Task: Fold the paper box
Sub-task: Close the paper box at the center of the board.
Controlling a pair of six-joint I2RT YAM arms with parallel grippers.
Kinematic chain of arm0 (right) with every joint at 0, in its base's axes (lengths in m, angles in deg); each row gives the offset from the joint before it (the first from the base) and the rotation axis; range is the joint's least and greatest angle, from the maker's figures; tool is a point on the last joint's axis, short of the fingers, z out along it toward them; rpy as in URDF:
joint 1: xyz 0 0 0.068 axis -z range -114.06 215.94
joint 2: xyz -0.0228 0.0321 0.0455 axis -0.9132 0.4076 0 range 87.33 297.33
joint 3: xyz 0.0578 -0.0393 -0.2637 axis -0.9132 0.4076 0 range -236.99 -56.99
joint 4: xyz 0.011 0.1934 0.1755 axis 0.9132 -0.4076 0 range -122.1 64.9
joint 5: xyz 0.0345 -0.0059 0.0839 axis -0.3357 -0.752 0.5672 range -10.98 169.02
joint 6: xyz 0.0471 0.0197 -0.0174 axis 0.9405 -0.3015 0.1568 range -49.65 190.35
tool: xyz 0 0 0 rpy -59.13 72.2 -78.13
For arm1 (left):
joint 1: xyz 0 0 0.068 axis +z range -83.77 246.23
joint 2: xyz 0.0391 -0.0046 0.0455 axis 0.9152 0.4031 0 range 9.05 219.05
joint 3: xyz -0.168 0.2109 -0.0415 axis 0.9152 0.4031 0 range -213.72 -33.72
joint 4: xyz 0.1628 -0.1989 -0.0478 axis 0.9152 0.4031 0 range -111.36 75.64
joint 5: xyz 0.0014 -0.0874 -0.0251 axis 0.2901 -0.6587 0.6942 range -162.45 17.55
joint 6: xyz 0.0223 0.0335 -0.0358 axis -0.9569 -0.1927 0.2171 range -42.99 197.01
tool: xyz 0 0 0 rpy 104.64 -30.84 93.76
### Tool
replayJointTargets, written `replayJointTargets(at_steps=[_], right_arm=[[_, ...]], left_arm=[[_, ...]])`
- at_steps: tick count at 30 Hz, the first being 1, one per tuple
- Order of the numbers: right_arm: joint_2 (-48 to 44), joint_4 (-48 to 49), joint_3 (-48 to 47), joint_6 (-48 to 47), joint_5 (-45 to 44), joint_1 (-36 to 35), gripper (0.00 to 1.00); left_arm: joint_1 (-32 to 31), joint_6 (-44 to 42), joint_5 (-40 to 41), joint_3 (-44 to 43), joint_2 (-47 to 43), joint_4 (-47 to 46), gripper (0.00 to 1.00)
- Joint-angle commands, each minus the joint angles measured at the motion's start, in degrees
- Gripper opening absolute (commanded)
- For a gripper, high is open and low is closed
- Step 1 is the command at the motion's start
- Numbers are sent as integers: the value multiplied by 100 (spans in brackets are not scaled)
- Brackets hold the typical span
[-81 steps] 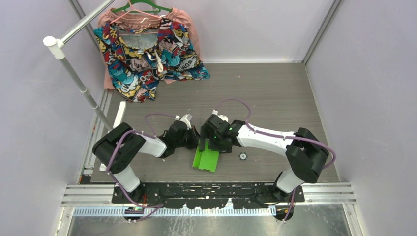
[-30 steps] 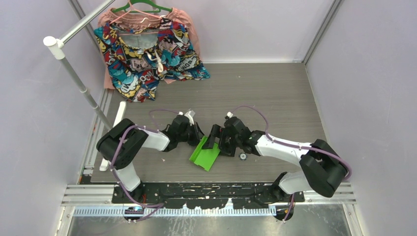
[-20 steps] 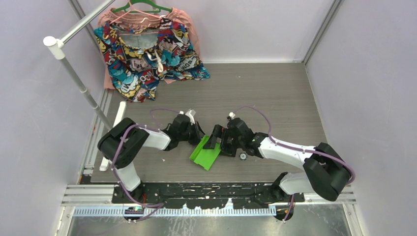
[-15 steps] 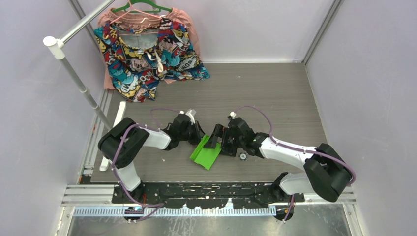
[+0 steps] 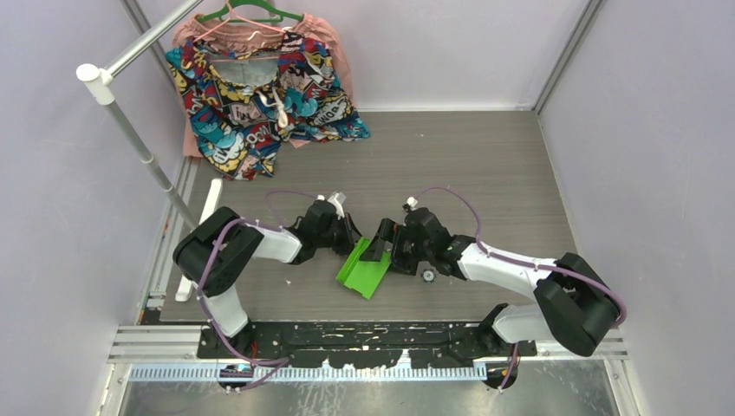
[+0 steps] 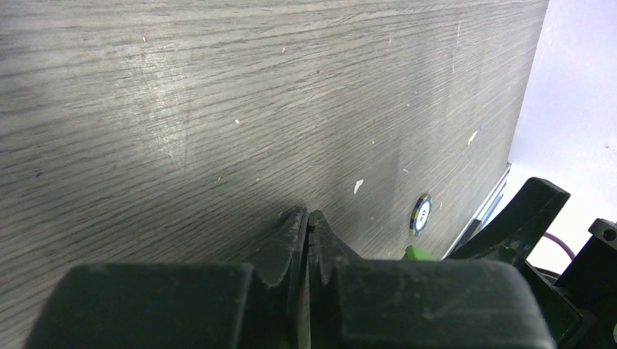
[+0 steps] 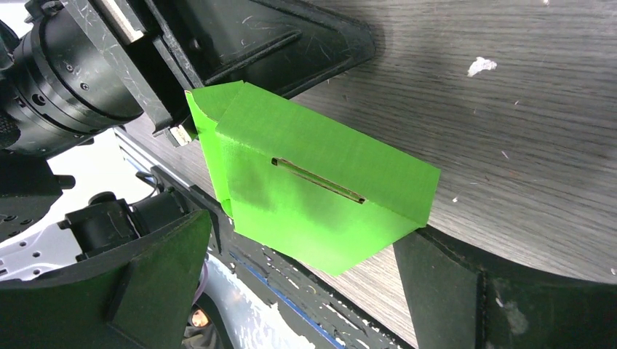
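Note:
The paper box [image 5: 364, 272] is bright lime-green card folded into a flat, slanted shape near the table's front middle. In the right wrist view the paper box [image 7: 320, 189] fills the centre and shows a narrow slot [image 7: 316, 180] in its face. My left gripper [image 5: 353, 244] is shut on the box's upper left edge. Only a sliver of green [image 6: 419, 253] shows beside its closed fingertips [image 6: 307, 217]. My right gripper [image 5: 382, 251] stands wide open at the box's right side. Its fingers [image 7: 156, 273] straddle the box's upper right edge without touching it.
A small poker chip [image 5: 427, 276] lies on the table just right of the box, also in the left wrist view as the chip [image 6: 420, 214]. A colourful garment [image 5: 260, 95] hangs on a rail [image 5: 139, 143] at the back left. The enclosure's walls stand on both sides.
Since the earliest frame the box has turned to a greater slant and my right gripper has turned too. Over the last second both arms barely shifted.

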Motion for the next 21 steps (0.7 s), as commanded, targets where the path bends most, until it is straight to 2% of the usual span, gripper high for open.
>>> replayJointTargets(at_steps=[1, 3, 4, 5, 6, 11, 13, 21], right_arm=[[-45, 463, -48, -82, 182, 21, 100], [10, 644, 10, -25, 264, 24, 98], [1, 637, 17, -11, 209, 20, 88], [-30, 619, 28, -2, 152, 24, 75], [-42, 653, 53, 3, 155, 23, 68], [-19, 619, 44, -3, 169, 31, 60], [32, 619, 44, -7, 155, 29, 47], [330, 462, -163, 15, 26, 34, 43]], left_arm=[[-93, -586, 1013, 421, 666, 2182, 5], [-90, -586, 1005, 418, 659, 2182, 5], [-95, -582, 1012, 426, 654, 2182, 5], [-96, -581, 1016, 430, 649, 2182, 5], [-99, -578, 1009, 430, 649, 2182, 5], [-102, -578, 1019, 422, 649, 2182, 5], [-103, -578, 1020, 413, 643, 2195, 5], [-354, -573, 1254, 173, 631, 2555, 5]])
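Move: About 5 cm to the right hand's left, 2 cm back towards the base and some 4 cm below lies the middle of the green paper box, its right corner reaching almost between the open fingers. The poker chip lies roughly 10 cm to this hand's right, 4 cm back and 6 cm below. From the left hand, waiting shut beside the box's far corner, the box's middle is about 9 cm back, 1 cm right and a centimetre higher. Closing from wide open to a little under half, the right fingers come in on the box's right corner while the hand sinks about 2 cm and draws back some 1 cm, slightly to the right. By the end the corner is between the fingertips and they pinch it. The wrist barely tilts; the left hand keeps its place at the far corner. ##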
